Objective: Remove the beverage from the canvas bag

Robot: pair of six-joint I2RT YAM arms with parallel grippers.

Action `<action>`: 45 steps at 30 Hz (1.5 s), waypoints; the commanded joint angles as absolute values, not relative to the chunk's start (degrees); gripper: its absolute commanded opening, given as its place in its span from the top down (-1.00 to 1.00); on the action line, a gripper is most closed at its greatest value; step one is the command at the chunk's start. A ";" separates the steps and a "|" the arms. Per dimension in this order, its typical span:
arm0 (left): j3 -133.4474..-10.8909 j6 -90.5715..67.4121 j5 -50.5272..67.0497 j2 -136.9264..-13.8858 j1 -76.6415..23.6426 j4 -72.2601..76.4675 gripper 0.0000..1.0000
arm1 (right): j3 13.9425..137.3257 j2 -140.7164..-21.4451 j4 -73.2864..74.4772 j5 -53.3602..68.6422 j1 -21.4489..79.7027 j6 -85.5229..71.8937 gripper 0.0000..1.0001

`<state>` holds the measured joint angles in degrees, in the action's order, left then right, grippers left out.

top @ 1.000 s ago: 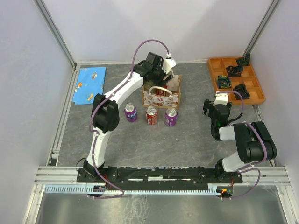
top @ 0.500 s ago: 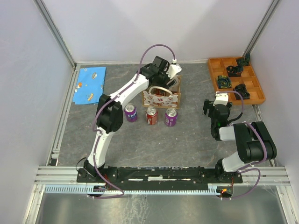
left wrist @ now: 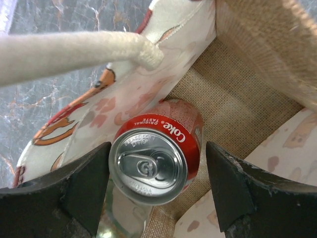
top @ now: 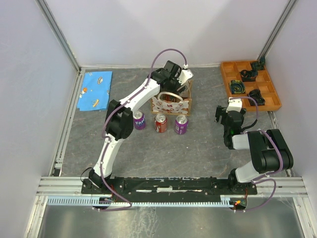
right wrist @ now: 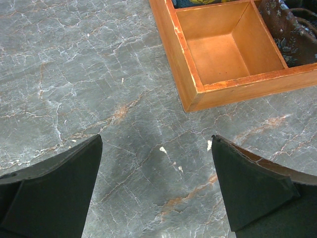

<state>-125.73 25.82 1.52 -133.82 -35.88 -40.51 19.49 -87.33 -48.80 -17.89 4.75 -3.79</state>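
Note:
The canvas bag (top: 172,103) stands at the back middle of the table, its cream handle (left wrist: 74,52) crossing the left wrist view. On its burlap floor (left wrist: 247,99) stands a red Coke can (left wrist: 156,153), the beverage, top up. My left gripper (left wrist: 157,191) is inside the bag and open. Its left finger (left wrist: 79,188) is right at the can's rim and the right finger (left wrist: 237,193) stands apart from it. From above, the left gripper (top: 179,85) reaches down into the bag's far side. My right gripper (right wrist: 156,188) is open over bare table.
Three cans stand in a row before the bag: purple (top: 139,120), red (top: 161,123), purple (top: 181,124). An orange compartment tray (top: 250,84) with dark parts sits back right, its corner (right wrist: 198,94) near my right gripper. A blue printed sheet (top: 95,90) lies back left.
My left gripper has moved down a little into the bag around the Coke can. The right arm and the cans on the table have not moved.

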 commanded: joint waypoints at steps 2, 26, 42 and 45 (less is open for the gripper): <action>-128.67 27.05 0.10 -136.56 -35.86 -42.61 -0.63 | 20.48 -86.66 -50.63 -18.26 4.55 -4.13 -0.98; -129.44 27.71 5.08 -134.46 -35.86 -40.37 0.94 | 20.47 -86.61 -50.63 -18.28 4.55 -4.14 -0.98; -138.34 26.50 7.53 -127.91 -35.77 -36.94 0.94 | 20.48 -86.65 -50.62 -18.28 4.56 -4.13 -0.98; -138.08 26.22 8.15 -125.69 -35.79 -37.13 0.94 | 20.48 -86.66 -50.62 -18.26 4.57 -4.15 -0.98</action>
<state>-133.91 26.22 6.39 -134.21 -35.77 -41.54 19.49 -87.33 -48.82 -17.87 4.75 -3.79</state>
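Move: The left hand hangs open over the coke can in the canvas bag, its middle about 5 cm below the fingers, 1 cm ahead and 1 cm right. The bottle stands about 7 cm left of the hand and 1 cm ahead. Outside the bag, the purple can is some 16 cm back and 4 cm right, the red can 16 cm back and 5 cm left. From the idle right hand the coke can lies roughly 26 cm left, 7 cm ahead and about level. The left hand sinks 2 cm around the coke can, pinches it, then lifts about 7 cm, drifting right. ##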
